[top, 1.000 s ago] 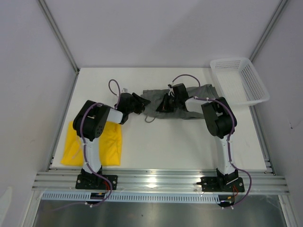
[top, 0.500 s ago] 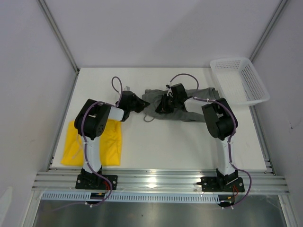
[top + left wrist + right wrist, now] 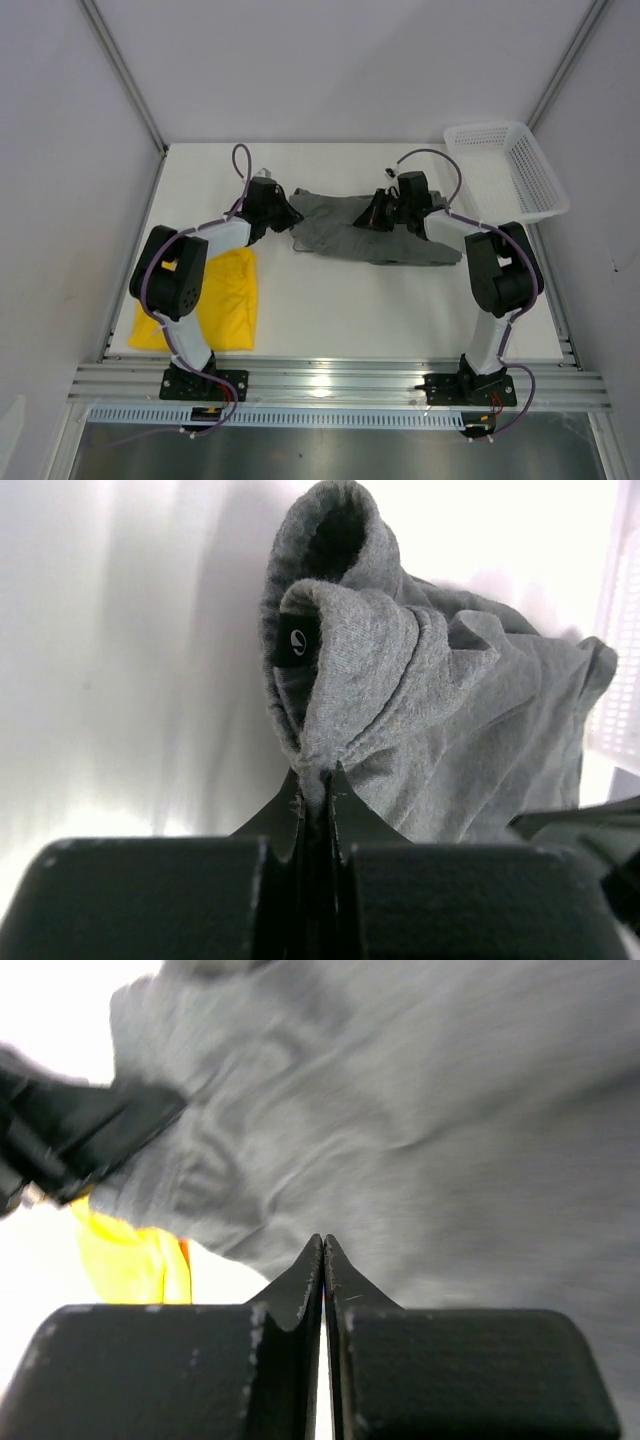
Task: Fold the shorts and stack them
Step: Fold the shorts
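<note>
The grey-green shorts (image 3: 370, 236) lie spread across the back middle of the table. My left gripper (image 3: 289, 212) is at their left edge; in the left wrist view the gripper (image 3: 318, 776) is shut on a bunched fold of the grey shorts (image 3: 430, 710), just below a small dark logo tag (image 3: 298, 640). My right gripper (image 3: 373, 216) sits over the shorts' upper middle. Its jaws (image 3: 323, 1242) are shut tip to tip above the grey cloth (image 3: 420, 1110), with no cloth showing between them. The yellow shorts (image 3: 226, 300) lie folded at the front left.
A white mesh basket (image 3: 506, 166) stands at the back right corner. The left arm's dark body (image 3: 80, 1130) shows at the left of the right wrist view, with a strip of the yellow shorts (image 3: 130, 1256) below it.
My left gripper has shut on the left edge of the grey shorts. The right gripper has moved right. The grey shorts now lie spread wider between them.
</note>
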Robot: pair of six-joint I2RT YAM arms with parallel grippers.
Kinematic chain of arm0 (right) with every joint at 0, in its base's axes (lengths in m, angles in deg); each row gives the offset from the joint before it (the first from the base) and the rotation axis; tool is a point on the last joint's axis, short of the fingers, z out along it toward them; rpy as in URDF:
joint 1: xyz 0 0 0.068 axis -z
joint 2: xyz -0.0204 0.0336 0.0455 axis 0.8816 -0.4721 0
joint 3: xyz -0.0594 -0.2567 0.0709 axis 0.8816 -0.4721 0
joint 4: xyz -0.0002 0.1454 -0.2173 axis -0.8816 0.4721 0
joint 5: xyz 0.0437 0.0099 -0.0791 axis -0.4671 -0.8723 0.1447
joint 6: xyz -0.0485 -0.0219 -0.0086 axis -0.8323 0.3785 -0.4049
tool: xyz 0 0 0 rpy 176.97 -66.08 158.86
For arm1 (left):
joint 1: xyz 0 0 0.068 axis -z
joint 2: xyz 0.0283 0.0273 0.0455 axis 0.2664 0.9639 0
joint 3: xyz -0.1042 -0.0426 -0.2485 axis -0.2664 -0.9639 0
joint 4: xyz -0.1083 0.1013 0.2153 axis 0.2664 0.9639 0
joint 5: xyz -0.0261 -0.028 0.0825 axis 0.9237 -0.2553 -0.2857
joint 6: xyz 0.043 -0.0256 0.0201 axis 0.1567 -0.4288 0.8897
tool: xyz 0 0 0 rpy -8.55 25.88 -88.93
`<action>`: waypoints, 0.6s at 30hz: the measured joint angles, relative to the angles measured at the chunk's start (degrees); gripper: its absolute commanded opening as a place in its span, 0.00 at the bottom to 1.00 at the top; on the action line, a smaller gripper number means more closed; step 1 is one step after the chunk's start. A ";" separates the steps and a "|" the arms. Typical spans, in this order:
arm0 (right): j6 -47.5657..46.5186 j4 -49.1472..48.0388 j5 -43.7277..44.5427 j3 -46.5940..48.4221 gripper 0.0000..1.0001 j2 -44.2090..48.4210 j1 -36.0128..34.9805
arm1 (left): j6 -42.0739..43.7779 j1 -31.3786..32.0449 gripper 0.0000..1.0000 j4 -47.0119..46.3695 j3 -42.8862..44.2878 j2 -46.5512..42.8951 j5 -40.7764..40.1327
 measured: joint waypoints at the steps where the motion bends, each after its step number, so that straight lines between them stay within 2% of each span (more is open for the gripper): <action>1: 0.61 -1.18 0.04 -0.63 0.00 0.17 0.83 | 0.94 0.00 0.00 1.62 0.42 -0.72 -0.61; 8: 3.28 -5.27 4.85 -3.23 0.00 -1.36 0.55 | 6.12 0.00 0.00 12.11 1.95 -6.25 -4.90; 13: 4.61 -4.46 11.47 -2.47 0.00 -6.75 -5.11 | 10.43 0.00 0.00 18.01 3.19 -10.67 -8.04; 18: 8.17 -6.38 17.07 -2.27 0.00 -7.19 -10.84 | 16.00 0.20 0.00 22.36 3.65 -15.67 -11.21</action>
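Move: The gray shorts lie stretched across the table, their left end pinched in the left fingers. Their middle is about 17 cm to the left hand's right, 1 cm ahead and 6 cm below. The folded yellow shorts are roughly 23 cm left and 18 cm back of that hand. From the empty, shut right hand, the gray middle lies 4 cm right, 2 cm ahead and 7 cm below; the basket stands some 34 cm right and 17 cm ahead. The gray shorts, still pinched at their left end, are drawn up about 7 cm and nearly 6 cm left by the left hand, which also comes back some and rolls its left side up 20 degrees. The shut right hand eases a little right and forward, then sinks onto the cloth while sweeping left about 6 cm and slightly back, its fingertips ending against the fabric. ##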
